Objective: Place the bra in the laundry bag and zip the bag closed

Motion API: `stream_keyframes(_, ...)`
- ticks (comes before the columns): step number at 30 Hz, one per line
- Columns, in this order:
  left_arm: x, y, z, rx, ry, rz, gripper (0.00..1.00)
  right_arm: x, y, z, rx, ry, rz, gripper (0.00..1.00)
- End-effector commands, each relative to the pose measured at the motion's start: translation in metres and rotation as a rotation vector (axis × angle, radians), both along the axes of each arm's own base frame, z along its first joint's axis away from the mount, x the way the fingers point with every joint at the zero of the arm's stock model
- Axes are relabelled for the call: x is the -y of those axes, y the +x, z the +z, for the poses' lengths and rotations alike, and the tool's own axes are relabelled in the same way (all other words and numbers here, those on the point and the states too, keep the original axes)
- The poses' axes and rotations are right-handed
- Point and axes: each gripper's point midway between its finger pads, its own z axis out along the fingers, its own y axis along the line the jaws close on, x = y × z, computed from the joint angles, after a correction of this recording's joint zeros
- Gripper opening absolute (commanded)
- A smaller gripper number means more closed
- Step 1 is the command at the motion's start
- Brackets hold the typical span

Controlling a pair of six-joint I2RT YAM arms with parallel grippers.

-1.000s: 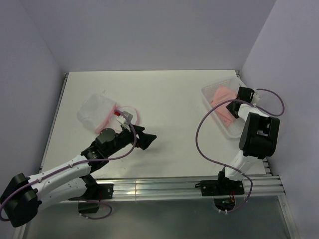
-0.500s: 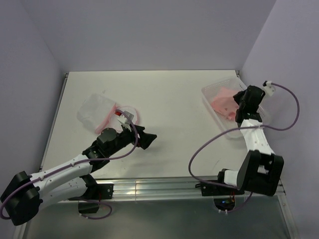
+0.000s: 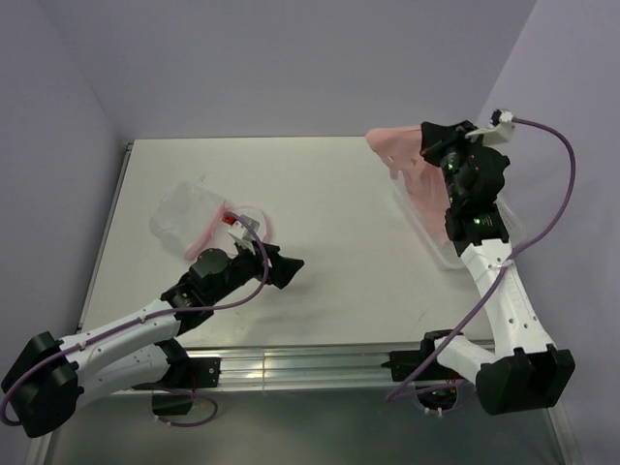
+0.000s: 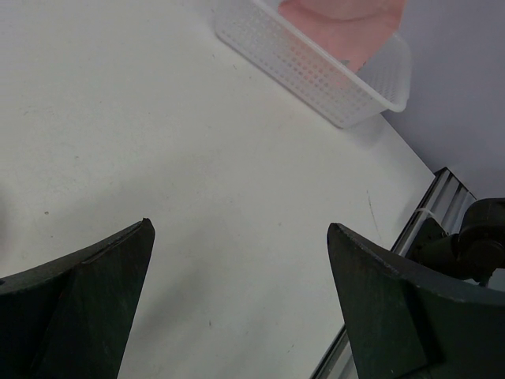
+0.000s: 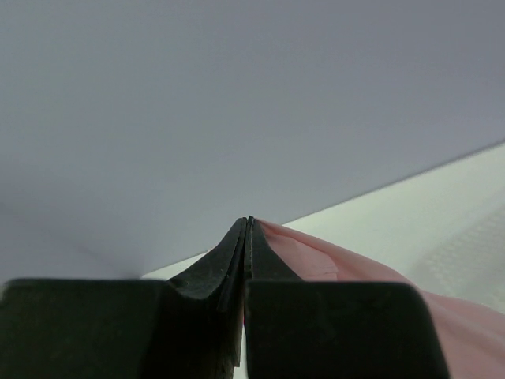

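The bra (image 3: pixel 399 153) is a light-pink garment pinched in my right gripper (image 3: pixel 427 145), which is shut on it and holds it high above the white perforated basket (image 3: pixel 438 256). Its lower part hangs down toward the basket. In the right wrist view the shut gripper (image 5: pixel 248 225) pinches pink fabric (image 5: pixel 316 257). The laundry bag (image 3: pixel 184 218), a translucent mesh pouch with pink trim, lies at the left of the table. My left gripper (image 3: pixel 287 272) is open and empty, well above the table just right of the bag; it also shows in the left wrist view (image 4: pixel 238 229).
The left wrist view shows the basket (image 4: pixel 335 87) with pink fabric (image 4: pixel 339 24) at its far end. The aluminium rail (image 3: pixel 320 363) runs along the near table edge. Walls close the table at the back and right.
My right arm has risen and swung up, lifting the bra out of the basket. The left arm and the laundry bag have not moved.
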Motion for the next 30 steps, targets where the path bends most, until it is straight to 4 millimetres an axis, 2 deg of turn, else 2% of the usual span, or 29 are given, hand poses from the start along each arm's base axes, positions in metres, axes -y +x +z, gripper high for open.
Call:
stream_keyframes(1, 0.002, 0.007, 0.028, 0.036, -0.054, 0.028, 0.98, -0.045, -0.013, 0.074, 0.141, -0.03, 0.176, 0.0)
stream_keyframes(3, 0.002, 0.006, 0.03, 0.029, -0.064, 0.029, 0.98, -0.063, -0.002, 0.082, 0.135, -0.029, 0.252, 0.0)
stream_keyframes(4, 0.003, 0.007, 0.029, 0.022, -0.063, 0.03, 0.98, -0.066, -0.002, 0.107, 0.178, -0.023, 0.272, 0.0)
stream_keyframes(5, 0.002, 0.009, 0.03, 0.021, -0.065, 0.043, 0.98, -0.074, 0.011, 0.105, 0.165, -0.014, 0.298, 0.0)
stream_keyframes(6, 0.001, 0.012, 0.031, 0.018, -0.068, 0.064, 0.98, -0.083, 0.012, 0.114, 0.181, -0.002, 0.341, 0.0)
stream_keyframes(7, 0.0, 0.013, 0.03, 0.011, -0.062, 0.069, 0.98, -0.087, 0.01, 0.138, 0.231, 0.0, 0.359, 0.0)
stream_keyframes(8, 0.0, 0.015, 0.034, 0.012, -0.066, 0.078, 0.98, -0.093, 0.022, 0.137, 0.217, 0.006, 0.371, 0.0)
stream_keyframes(9, -0.001, 0.016, 0.036, 0.013, -0.065, 0.084, 0.98, -0.104, 0.02, 0.145, 0.229, 0.001, 0.405, 0.0)
stream_keyframes(10, -0.002, 0.016, 0.035, 0.008, -0.058, 0.09, 0.98, -0.109, 0.016, 0.165, 0.269, -0.004, 0.424, 0.0)
stream_keyframes(12, -0.004, 0.018, 0.042, 0.012, -0.069, 0.109, 0.98, -0.122, 0.02, 0.165, 0.262, -0.006, 0.468, 0.0)
stream_keyframes(15, -0.009, 0.019, 0.043, 0.005, -0.075, 0.136, 0.98, -0.142, 0.019, 0.14, 0.216, 0.001, 0.562, 0.0)
stream_keyframes(16, -0.011, 0.019, 0.046, 0.008, -0.083, 0.144, 0.98, -0.158, 0.021, 0.094, 0.128, 0.004, 0.633, 0.0)
stream_keyframes(17, -0.013, 0.019, 0.044, 0.002, -0.081, 0.152, 0.98, -0.163, 0.014, 0.079, 0.113, 0.006, 0.652, 0.0)
stream_keyframes(18, -0.015, 0.018, 0.043, -0.001, -0.08, 0.158, 0.98, -0.168, 0.011, 0.056, 0.081, 0.005, 0.667, 0.0)
stream_keyframes(19, -0.019, 0.019, 0.046, 0.002, -0.089, 0.178, 0.98, -0.182, 0.005, -0.009, -0.035, 0.012, 0.701, 0.0)
stream_keyframes(20, -0.021, 0.02, 0.046, -0.001, -0.087, 0.188, 0.98, -0.186, -0.008, -0.02, -0.034, 0.007, 0.716, 0.0)
stream_keyframes(21, -0.024, 0.019, 0.045, -0.005, -0.083, 0.197, 0.98, -0.189, -0.018, -0.065, -0.118, 0.007, 0.729, 0.0)
stream_keyframes(22, -0.027, 0.021, 0.045, -0.007, -0.081, 0.219, 0.98, -0.192, -0.033, -0.062, -0.095, 0.005, 0.749, 0.0)
stream_keyframes(24, -0.032, 0.021, 0.047, -0.015, -0.086, 0.24, 0.98, -0.2, -0.057, -0.076, -0.116, 0.001, 0.784, 0.0)
stream_keyframes(25, -0.035, 0.023, 0.049, -0.013, -0.092, 0.26, 0.98, -0.198, -0.075, -0.057, -0.063, -0.01, 0.788, 0.0)
stream_keyframes(26, -0.037, 0.024, 0.052, -0.012, -0.099, 0.274, 0.98, -0.205, -0.091, -0.061, -0.081, -0.042, 0.811, 0.0)
stream_keyframes(27, -0.04, 0.023, 0.058, -0.011, -0.117, 0.288, 0.98, -0.202, -0.098, -0.054, -0.067, -0.051, 0.785, 0.0)
stream_keyframes(28, -0.043, 0.024, 0.06, -0.013, -0.118, 0.302, 0.98, -0.197, -0.118, -0.037, -0.011, -0.056, 0.787, 0.0)
stream_keyframes(29, -0.044, 0.024, 0.067, -0.004, -0.131, 0.306, 0.98, -0.201, -0.133, -0.035, -0.009, -0.063, 0.808, 0.0)
stream_keyframes(30, -0.046, 0.024, 0.074, 0.007, -0.144, 0.307, 0.98, -0.199, -0.14, -0.032, -0.005, -0.055, 0.799, 0.0)
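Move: The right hand already holds the bra high, with its lower part hanging over the basket. The laundry bag lies on the table about 50 cm to that hand's left, nearly level with it in reach and some 39 cm below. The basket's middle is about 17 cm to the right of the right hand, 7 cm farther out and 36 cm below. From the empty left hand, the bag lies about 20 cm ahead, 21 cm left and 18 cm down. Sweeping left about 20 cm towards the bag, the right hand keeps its pinch on the bra, first rising some 13 cm, then whipping down about 30 cm and back, with a slight lift at the end; its wrist turns some 45 degrees counter-clockwise and tips down. The open, empty left hand eases left and up a few centimetres, turning slightly counter-clockwise. ##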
